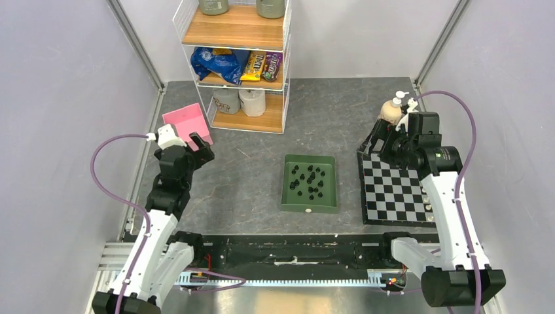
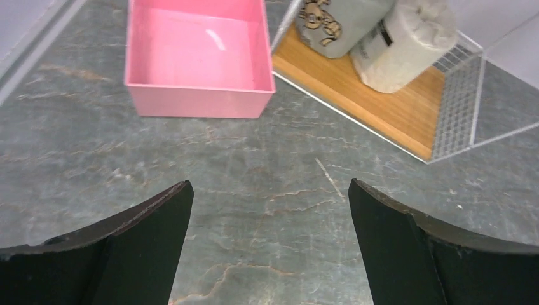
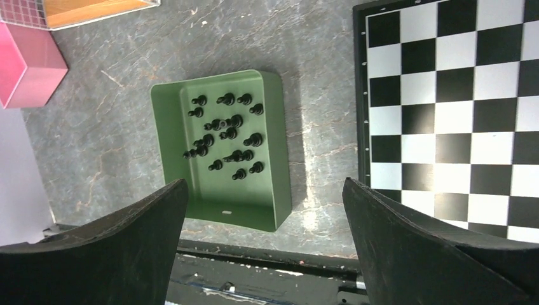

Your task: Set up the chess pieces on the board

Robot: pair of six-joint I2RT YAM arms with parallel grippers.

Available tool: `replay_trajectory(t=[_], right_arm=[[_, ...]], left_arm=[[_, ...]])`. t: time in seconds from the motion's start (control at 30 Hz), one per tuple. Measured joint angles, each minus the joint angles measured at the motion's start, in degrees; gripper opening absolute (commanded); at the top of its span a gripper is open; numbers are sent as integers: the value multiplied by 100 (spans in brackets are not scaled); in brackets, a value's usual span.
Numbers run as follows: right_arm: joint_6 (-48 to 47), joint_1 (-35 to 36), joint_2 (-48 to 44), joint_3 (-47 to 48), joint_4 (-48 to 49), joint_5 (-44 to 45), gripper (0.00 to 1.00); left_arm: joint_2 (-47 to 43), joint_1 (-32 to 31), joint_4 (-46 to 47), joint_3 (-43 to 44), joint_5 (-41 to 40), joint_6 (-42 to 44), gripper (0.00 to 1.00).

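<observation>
Several tiny black chess pieces (image 1: 309, 180) lie scattered in a green tray (image 1: 288, 196) at the table's middle; the right wrist view shows the pieces (image 3: 225, 130) from above. The checkered board (image 1: 393, 193) lies flat to the tray's right, and the squares of the board (image 3: 445, 127) that show are bare. A few small white pieces (image 1: 429, 199) stand along its right edge, partly behind the right arm. My right gripper (image 1: 379, 139) hangs open high over the board's far left corner, holding nothing (image 3: 264, 181). Far to the left, my left gripper (image 1: 199, 147) is open and empty over bare table (image 2: 270, 184).
A pink box (image 1: 186, 123) (image 2: 197, 54) sits just beyond the left gripper. A wire shelf unit (image 1: 239, 65) with wooden boards (image 2: 381, 95) stands at the back. A cream soap pump bottle (image 1: 393, 110) stands behind the board. Walls close in on both sides.
</observation>
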Motion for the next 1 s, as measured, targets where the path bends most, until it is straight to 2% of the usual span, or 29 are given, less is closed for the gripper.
replay_trajectory(t=[0.23,0.43,0.67,0.7,0.87,1.0], right_arm=[[2,0,42,96,-304,321,99],[-11,0,494,1034,-1082,339,99],[-323,4,422,485,-1187,444,99],[-334,7,409,398,-1217,472,94],[-417,111,232,319,-1185,612,82],[-407,472,127,262,-1169,743,71]], left_arm=[[-503,0,-514,7,-673,-96,100],[-962,0,-708,-107,-741,-389,100],[-769,0,-916,-109,-299,-42,100],[-675,0,-1032,-31,-267,17,100],[-278,0,-1296,334,-153,221,99],[-125,0,-1399,352,48,234,98]])
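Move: The black chess pieces in the green tray lie about 17 cm to the right hand's left, almost level with it front to back, and some 20 cm below. The board's middle is roughly 14 cm to that hand's right and 3 cm nearer the base, 22 cm below; the soap bottle stands about 20 cm ahead of the hand and 13 cm to its right. From the left hand the pieces are some 36 cm to the right, 5 cm back. Touching nothing, the right hand heads back about 4 cm beside the tray, its height bobbing up, then sinking to end 2 cm lower; it tips down and rolls left side down, some 10 degrees each, its wide-open fingers starting to narrow late on. The empty left hand, still open, draws back 3 cm, swings a little left and returns, then dips about 2 cm, tipping down. ##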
